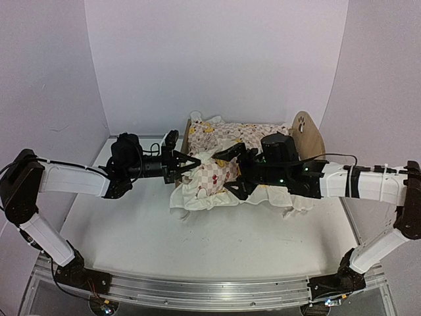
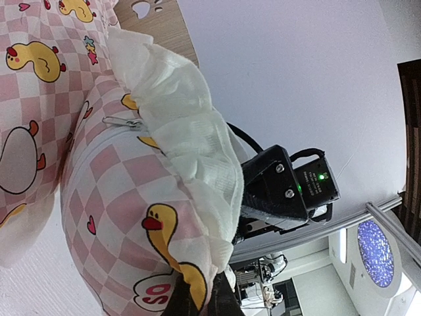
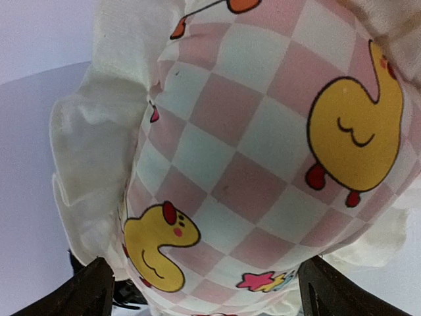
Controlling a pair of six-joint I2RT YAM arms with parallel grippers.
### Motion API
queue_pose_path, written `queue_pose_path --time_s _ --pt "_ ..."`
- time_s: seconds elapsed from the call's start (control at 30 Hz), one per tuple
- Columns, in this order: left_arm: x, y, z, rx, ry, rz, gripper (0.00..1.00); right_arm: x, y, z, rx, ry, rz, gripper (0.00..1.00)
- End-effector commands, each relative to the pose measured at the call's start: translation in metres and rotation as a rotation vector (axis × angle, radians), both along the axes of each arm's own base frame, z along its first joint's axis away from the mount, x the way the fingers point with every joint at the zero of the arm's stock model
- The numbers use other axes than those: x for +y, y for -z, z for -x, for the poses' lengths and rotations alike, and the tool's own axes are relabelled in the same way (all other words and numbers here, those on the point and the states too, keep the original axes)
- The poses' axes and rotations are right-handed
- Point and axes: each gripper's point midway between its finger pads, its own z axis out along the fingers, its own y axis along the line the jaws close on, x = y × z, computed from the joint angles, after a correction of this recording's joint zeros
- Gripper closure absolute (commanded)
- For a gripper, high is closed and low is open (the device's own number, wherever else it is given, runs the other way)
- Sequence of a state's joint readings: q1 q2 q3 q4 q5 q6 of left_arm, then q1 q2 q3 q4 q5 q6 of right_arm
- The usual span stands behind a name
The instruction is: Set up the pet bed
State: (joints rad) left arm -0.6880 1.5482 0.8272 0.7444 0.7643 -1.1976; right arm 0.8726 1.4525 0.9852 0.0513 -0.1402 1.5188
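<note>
The pet bed stands at the back of the table, its rounded headboard with paw cutouts on the right. A duck-print quilt lies over it and hides its base. In front of the bed, the small matching pillow hangs between both grippers. My left gripper is shut on the pillow's white frill, its fingertips pinching the edge. My right gripper is open, with the pillow bulging between its fingers.
White table with walls on three sides. The quilt's frilled edge hangs off the bed's near side onto the table. The right gripper's black body shows just behind the pillow in the left wrist view.
</note>
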Motion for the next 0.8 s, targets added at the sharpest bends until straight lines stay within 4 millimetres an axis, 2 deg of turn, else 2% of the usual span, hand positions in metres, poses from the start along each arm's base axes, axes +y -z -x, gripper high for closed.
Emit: queue_pose_path --time_s 0.0,0.1,0.2,0.23,0.37,0.47,0.6,0.67,0.73,0.77 --pt "0.007 -0.027 0.01 -0.072 0.004 0.099 1.0 0.016 -0.039 -0.021 0.044 0.183 -0.266 0.02" --pt "0.007 -0.035 0.017 -0.076 0.025 0.126 1.0 0.019 -0.028 -0.023 0.068 0.248 -0.265 0.02" --pt "0.005 -0.043 0.029 -0.1 0.066 0.145 1.0 0.017 -0.023 -0.025 0.066 0.303 -0.258 0.13" --pt "0.005 -0.044 0.033 -0.103 0.074 0.148 1.0 0.017 -0.022 -0.026 0.063 0.309 -0.255 0.18" --pt "0.01 -0.045 0.043 -0.11 0.091 0.153 1.0 0.016 -0.025 -0.025 0.029 0.315 -0.23 0.58" --pt "0.012 -0.047 0.051 -0.129 0.112 0.158 1.0 0.013 -0.032 -0.016 0.005 0.313 -0.206 0.83" --pt "0.016 -0.057 0.067 -0.192 0.161 0.169 1.0 0.005 -0.046 0.009 -0.036 0.284 -0.126 0.95" --pt "0.019 -0.059 0.073 -0.223 0.181 0.171 0.88 -0.001 -0.064 0.026 -0.082 0.254 -0.088 1.0" --pt "0.022 -0.059 0.078 -0.267 0.188 0.17 0.7 -0.01 -0.08 0.04 -0.145 0.235 0.001 1.0" --pt "0.023 -0.057 0.079 -0.288 0.188 0.164 0.64 -0.016 -0.093 0.044 -0.204 0.226 0.051 1.0"
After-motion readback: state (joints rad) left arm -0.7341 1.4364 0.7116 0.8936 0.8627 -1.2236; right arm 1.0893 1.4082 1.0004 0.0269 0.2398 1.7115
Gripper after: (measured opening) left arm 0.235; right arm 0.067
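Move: The pillow hangs by its frilled edge from my shut left hand, its middle roughly 5 cm to that hand's right, 5 cm back and 8 cm below. From my open right hand that middle is about 6 cm left, 2 cm back and 4 cm lower. The covered bed's middle lies some 10 cm ahead of my right hand, 6 cm right and 15 cm down; the paw-print headboard stands 25 cm right, 13 cm ahead. My right hand eases about 3 cm left and slightly forward onto the pillow, turning some 15 degrees clockwise, and shuts its fingers on the fabric. Pinching it, I draw that hand back about 4 cm and up 2. My left hand keeps the frill and comes back about 6 cm and up 2 alongside, its fingers starting to open at the very end. ##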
